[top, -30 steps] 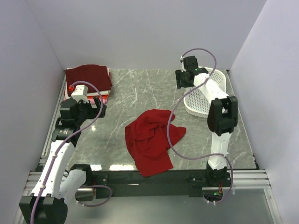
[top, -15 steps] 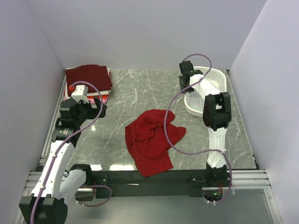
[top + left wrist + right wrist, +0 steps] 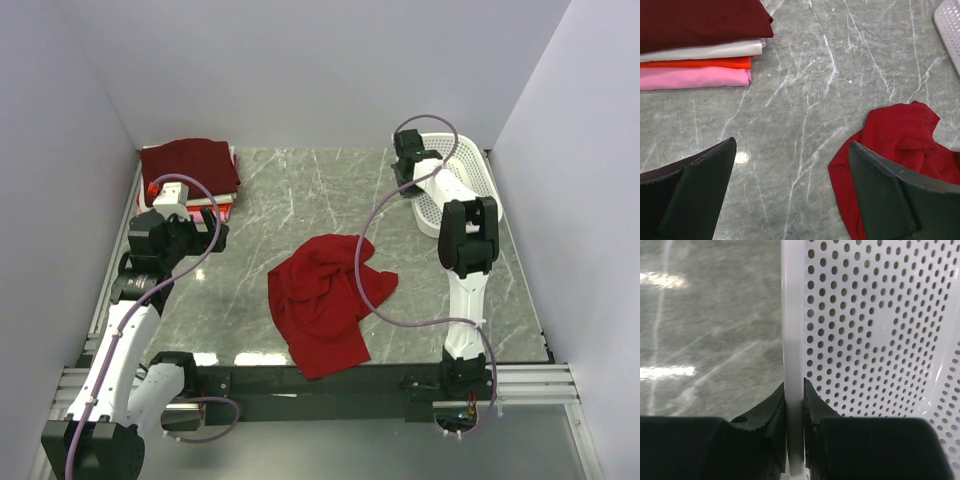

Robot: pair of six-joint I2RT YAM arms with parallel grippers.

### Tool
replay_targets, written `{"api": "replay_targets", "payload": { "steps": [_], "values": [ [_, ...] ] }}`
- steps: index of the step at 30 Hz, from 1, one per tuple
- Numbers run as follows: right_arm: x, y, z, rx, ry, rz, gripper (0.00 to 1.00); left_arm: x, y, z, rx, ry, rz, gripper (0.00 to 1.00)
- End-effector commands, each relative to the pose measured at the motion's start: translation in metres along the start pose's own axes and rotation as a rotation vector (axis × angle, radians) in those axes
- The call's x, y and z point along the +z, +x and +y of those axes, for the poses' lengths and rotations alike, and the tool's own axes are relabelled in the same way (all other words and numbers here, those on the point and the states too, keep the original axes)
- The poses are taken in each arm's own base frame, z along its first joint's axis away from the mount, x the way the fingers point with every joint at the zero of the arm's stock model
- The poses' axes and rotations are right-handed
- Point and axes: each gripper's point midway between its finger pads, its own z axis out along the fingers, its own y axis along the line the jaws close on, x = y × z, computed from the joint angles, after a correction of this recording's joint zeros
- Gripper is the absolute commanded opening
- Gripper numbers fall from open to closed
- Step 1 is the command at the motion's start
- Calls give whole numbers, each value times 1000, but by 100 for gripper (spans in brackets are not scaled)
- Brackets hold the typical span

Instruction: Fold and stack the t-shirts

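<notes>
A crumpled bright red t-shirt (image 3: 320,300) lies in the middle of the marble table, and its edge shows in the left wrist view (image 3: 900,135). Folded t-shirts, maroon on top of white, orange-red and pink, form a stack (image 3: 190,165) at the back left (image 3: 700,50). My left gripper (image 3: 185,232) hovers between the stack and the red shirt, open and holding nothing (image 3: 792,145). My right gripper (image 3: 408,165) is at the back right, shut on the rim (image 3: 792,315) of the white perforated basket (image 3: 460,175), one finger on each side of the rim (image 3: 794,390).
The basket's perforated wall (image 3: 870,330) fills the right wrist view, and its corner shows in the left wrist view (image 3: 950,25). Purple cables hang from both arms, the right one looping over the red shirt. White walls close in the table on three sides.
The right gripper has moved right and down to the basket's rim and closed on it. The basket has shifted a little towards the back. The left arm has stayed still.
</notes>
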Motion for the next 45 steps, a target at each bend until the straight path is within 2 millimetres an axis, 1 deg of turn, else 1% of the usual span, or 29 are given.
{"api": "replay_targets", "payload": {
  "steps": [1,2,3,5,13,17,20,21,23,25,26,28,29,30,31,32,33,34,35,36,37,38,39,40,41,42,43,44,45],
  "values": [
    [1,-30,-36,12,73,-84,18,1,-11,-5,14,19,-33,99],
    [0,-38,-42,24,81,-99,18,1,-10,-5,13,20,-28,100],
    [8,-35,-48,32,90,-84,18,1,-11,-5,14,19,-30,99],
    [10,-42,-57,51,97,-94,18,2,-10,-4,13,18,-26,99],
    [32,-37,-85,86,156,-70,18,4,-7,-3,12,16,-12,99],
    [37,-36,-91,76,169,-72,21,5,-7,-3,11,18,-10,99],
    [35,-42,-95,50,179,-91,40,5,-5,-9,7,48,-5,99],
    [32,-44,-97,44,181,-98,50,6,-5,-10,10,58,-3,100],
    [20,-51,-100,22,181,-118,58,7,-2,-21,13,125,9,100],
    [7,-59,-105,4,188,-155,62,9,6,-32,10,201,45,99],
    [-9,-63,-109,-1,189,-180,63,9,7,-37,11,231,53,99],
    [-22,-66,-107,-24,180,-218,68,10,13,-52,7,327,91,99],
    [-45,-75,-113,-26,181,-265,70,8,15,-59,5,370,101,100],
    [-56,-82,-108,-50,167,-299,71,7,16,-65,16,415,103,99],
    [-61,-78,-104,-65,155,-301,72,3,19,-76,18,482,115,97],
    [-82,-85,-106,-66,154,-339,72,2,21,-80,22,505,119,97],
    [-91,-85,-103,-89,142,-349,73,1,24,-90,34,539,127,96],
    [-98,-84,-91,-112,102,-358,73,1,29,-95,43,558,144,95],
    [-115,-87,-88,-122,86,-390,73,3,33,-99,54,561,158,94],
    [-123,-86,-82,-144,64,-399,74,1,43,-112,76,593,194,93],
    [-127,-83,-67,-173,18,-406,74,4,51,-117,81,600,228,92],
    [-142,-84,-63,-184,-6,-431,74,4,55,-123,93,610,245,91],
    [-149,-81,-56,-205,-37,-438,74,4,63,-134,116,618,270,90],
    [-149,-71,-46,-224,-76,-430,74,7,76,-138,118,614,321,88],
    [-167,-71,-29,-252,-159,-477,74,8,78,-144,133,616,335,85],
    [-173,-63,-16,-298,-217,-480,74,6,89,-156,167,627,366,82],
    [-173,-46,2,-340,-305,-460,74,9,102,-159,176,616,418,79],
    [-191,-38,28,-383,-451,-496,74,10,106,-165,194,618,436,78],
    [-197,-26,43,-426,-549,-500,73,6,117,-177,219,639,470,77]
  ]
}}
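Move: My right hand is closed on the left rim of the white basket, whose middle lies about 13 cm to its right, 3 cm farther out and 3 cm lower; the crumpled red t-shirt lies some 30 cm back, 26 cm to its left and 7 cm down. From my open left hand, this t-shirt is roughly 27 cm to the right, 9 cm back and 22 cm below. The folded stack stands about 24 cm ahead of my left hand, 12 cm left and 18 cm lower. Still gripping the rim, my right hand drags the basket some 8 cm right and 5 cm outward, opens to let go, then rises clear by about 18 cm, swinging left and back while turning counter-clockwise, fingers tipping up. My left hand barely moves at first, then sweeps right, down and back over the red t-shirt, turning clockwise, tipping down and narrowing slightly. ##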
